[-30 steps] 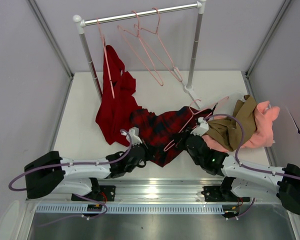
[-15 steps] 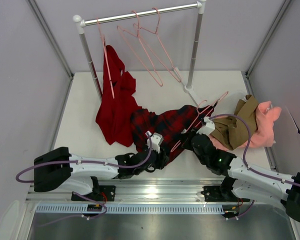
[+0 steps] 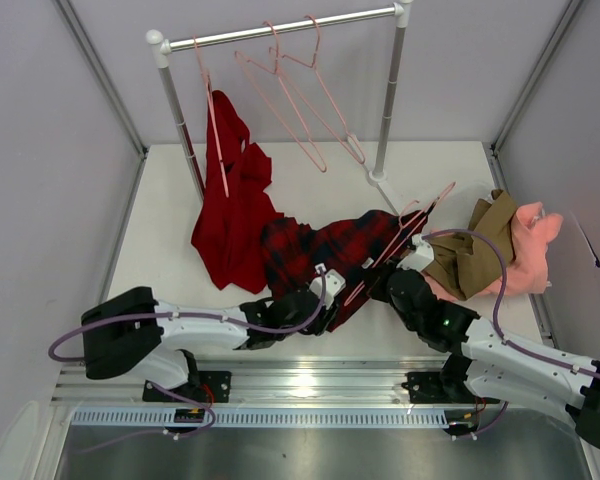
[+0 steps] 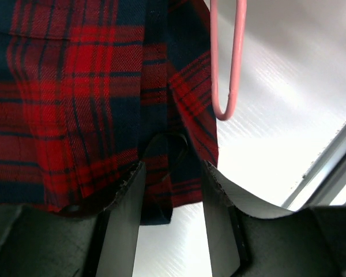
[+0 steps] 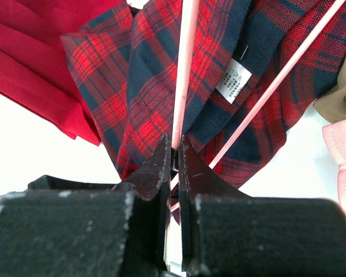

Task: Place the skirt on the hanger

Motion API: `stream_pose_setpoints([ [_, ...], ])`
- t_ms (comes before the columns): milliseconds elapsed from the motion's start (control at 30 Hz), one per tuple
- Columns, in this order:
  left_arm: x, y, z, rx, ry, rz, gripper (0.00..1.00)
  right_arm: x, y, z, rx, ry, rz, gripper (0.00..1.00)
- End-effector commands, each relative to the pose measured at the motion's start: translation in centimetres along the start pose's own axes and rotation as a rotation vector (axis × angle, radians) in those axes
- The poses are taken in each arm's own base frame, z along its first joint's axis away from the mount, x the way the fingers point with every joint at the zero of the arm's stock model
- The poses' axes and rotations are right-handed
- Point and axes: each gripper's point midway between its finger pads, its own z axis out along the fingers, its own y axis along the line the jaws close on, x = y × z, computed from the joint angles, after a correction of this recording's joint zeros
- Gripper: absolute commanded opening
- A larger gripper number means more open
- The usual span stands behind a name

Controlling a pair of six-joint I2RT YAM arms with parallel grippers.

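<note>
The skirt (image 3: 325, 255), red and navy plaid, lies crumpled on the white table mid-front. The pale-pink hanger (image 3: 410, 232) slants across its right part, hook toward the back right. My right gripper (image 3: 392, 277) is shut on one thin arm of the hanger (image 5: 183, 75), just above the skirt (image 5: 144, 115); the other arm runs off to the right. My left gripper (image 3: 322, 298) stands open at the skirt's near edge. In the left wrist view a fold of the skirt's hem (image 4: 161, 199) hangs between the fingers (image 4: 124, 225) without being pinched, and the hanger's rounded end (image 4: 225, 98) lies just beyond.
A clothes rack (image 3: 280, 30) stands at the back with pink hangers (image 3: 305, 105) on its bar and its foot (image 3: 383, 182) on the table. A solid-red garment (image 3: 230, 205) hangs at the left, touching the skirt. Tan and pink clothes (image 3: 505, 250) are heaped at the right.
My left gripper has opened and slid to the right along the skirt's near edge. The right arm has shifted a little, still holding the hanger.
</note>
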Motion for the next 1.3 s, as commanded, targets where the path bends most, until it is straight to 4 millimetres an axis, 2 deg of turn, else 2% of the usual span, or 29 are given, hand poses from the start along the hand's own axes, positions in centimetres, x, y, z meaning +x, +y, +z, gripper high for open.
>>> stream_pose_setpoints([
  [0,-2.6,-1.4,0.9,0.077,-0.052,0.056,0.48,-0.7,-0.5,0.0,0.017,-0.026,-0.001,0.0],
  [100,-2.0,-1.7,1.5,0.103,-0.028,0.085,0.47,-0.7,-0.3,0.0,0.007,-0.027,0.003,0.0],
  [267,-1.0,-1.1,2.2,0.091,0.001,0.111,0.46,-0.8,-0.2,0.0,0.002,-0.027,0.015,0.0],
  [633,0.4,1.9,2.7,-0.003,0.04,0.137,0.43,-0.9,-0.2,0.1,-0.003,-0.024,0.026,0.0],
  [833,1.8,2.3,3.0,-0.008,0.08,0.151,0.33,-0.8,-0.2,0.3,-0.003,-0.021,0.028,0.0],
  [867,1.9,2.1,3.1,0.004,0.084,0.151,0.27,-0.8,-0.2,0.3,-0.003,-0.019,0.027,0.0],
  [933,1.8,1.9,3.0,0.012,0.08,0.145,0.17,-0.7,-0.3,0.4,0.002,-0.02,0.028,0.0],
  [967,1.6,1.9,2.9,0.013,0.075,0.14,0.04,-0.8,-0.4,0.4,0.003,-0.021,0.03,0.0],
  [1000,1.5,1.9,2.7,0.018,0.073,0.131,0.0,-0.8,-0.4,0.5,0.003,-0.022,0.031,0.0],
  [1267,-3.0,0.8,-1.3,0.118,-0.081,0.069,0.0,0.0,0.4,1.4,-0.026,-0.003,0.065,0.0],
])
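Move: The black loop at the skirt's near edge lies about 2 cm ahead of the left hand and 4 cm below it, between the half-open fingers. The pink hanger's free end hangs some 4 cm to the left hand's right and 3 cm ahead, slightly higher; the skirt's white label is about 13 cm ahead, 8 cm right and 4 cm down. From the right hand, the loop is roughly 10 cm left, 6 cm back and 11 cm below. The left fingers pinch the black loop at the skirt's edge: the hand sinks about 2 cm, drifting a little right, then eases forward some 2 cm and on down, shutting fully near the bottom. Closed, it lifts quickly by about 3 cm. The right hand stays put and keeps its grip on the hanger. ##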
